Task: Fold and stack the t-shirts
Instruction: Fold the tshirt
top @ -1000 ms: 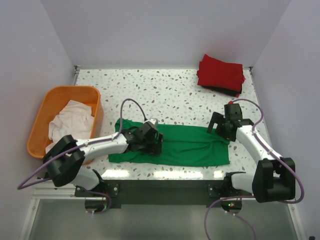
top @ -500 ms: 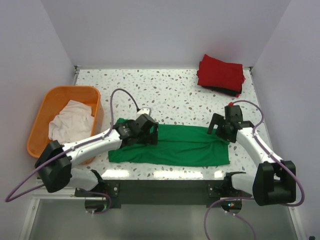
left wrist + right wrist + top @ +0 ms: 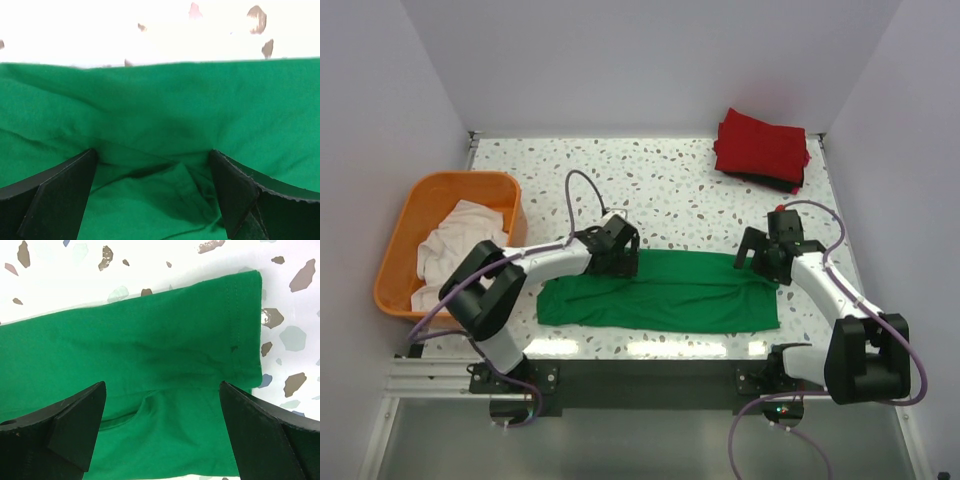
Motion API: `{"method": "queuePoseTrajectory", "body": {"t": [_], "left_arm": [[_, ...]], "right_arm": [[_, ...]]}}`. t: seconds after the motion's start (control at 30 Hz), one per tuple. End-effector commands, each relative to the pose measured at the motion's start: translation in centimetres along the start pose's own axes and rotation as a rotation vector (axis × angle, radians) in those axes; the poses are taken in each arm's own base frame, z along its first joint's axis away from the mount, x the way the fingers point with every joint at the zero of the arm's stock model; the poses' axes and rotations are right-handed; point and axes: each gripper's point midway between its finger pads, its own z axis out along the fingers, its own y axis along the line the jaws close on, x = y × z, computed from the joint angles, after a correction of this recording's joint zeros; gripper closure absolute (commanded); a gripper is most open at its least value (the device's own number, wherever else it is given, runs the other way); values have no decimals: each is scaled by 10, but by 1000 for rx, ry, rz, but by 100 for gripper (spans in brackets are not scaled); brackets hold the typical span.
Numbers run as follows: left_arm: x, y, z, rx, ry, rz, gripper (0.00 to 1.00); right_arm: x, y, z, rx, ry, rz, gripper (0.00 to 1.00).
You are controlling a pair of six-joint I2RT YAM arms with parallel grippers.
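Observation:
A bright green t-shirt point(image 3: 665, 293) lies folded into a long strip across the front of the table. My left gripper point(image 3: 617, 260) hovers open over its back left part, jaws wide over wrinkled green cloth point(image 3: 160, 110), nothing between them. My right gripper point(image 3: 766, 262) stands open over the shirt's right end, where a hemmed edge point(image 3: 235, 315) shows. The red t-shirt point(image 3: 762, 143) sits folded at the back right on top of a black one point(image 3: 778, 184). An off-white t-shirt point(image 3: 460, 248) lies crumpled in the basket.
The orange plastic basket point(image 3: 420, 192) stands at the left edge of the speckled table point(image 3: 660, 190). White walls close in the back and both sides. The arms' bases sit at the near edge.
My left gripper has moved from the middle of the green shirt back towards its far edge, and that arm's elbow has swung. The right arm has stayed put.

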Motion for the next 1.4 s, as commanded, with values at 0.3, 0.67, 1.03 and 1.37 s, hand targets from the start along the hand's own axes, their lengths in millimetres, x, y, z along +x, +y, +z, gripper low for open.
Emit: {"method": "queuePoseTrajectory", "body": {"t": [0.3, 0.67, 1.03, 1.37], "left_arm": [[77, 12, -58, 1, 40, -20, 0], [54, 13, -51, 3, -11, -112, 0], [52, 38, -24, 25, 0, -214, 0], [-71, 29, 71, 55, -51, -180, 0]], "right_arm": [[-4, -5, 2, 23, -26, -15, 1], [-22, 18, -3, -73, -59, -62, 1], [-12, 40, 34, -89, 26, -93, 1], [89, 13, 31, -11, 206, -83, 1]]}}
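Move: The green t-shirt lies in a wide flat strip under both hands. Its middle is about 10 cm right of the left hand and 5 cm back, some 1 cm lower; the orange basket's middle is roughly 34 cm to that hand's left and 3 cm ahead. From the right hand, the shirt's middle is about 23 cm left, 7 cm back and 4 cm down, and the red pile sits about 24 cm straight ahead, some 2 cm lower. Open fingertips work on the t-shirt without pinching it: the left hand, low on the cloth, first draws back about 10 cm, eases a few centimetres left, then sweeps forward some 15 cm, taking the shirt's left part with it and turning about 10 degrees counter-clockwise. The right hand waits, then comes down about 3.5 cm onto the shirt's right end and slides about 4 cm left, staying open. ##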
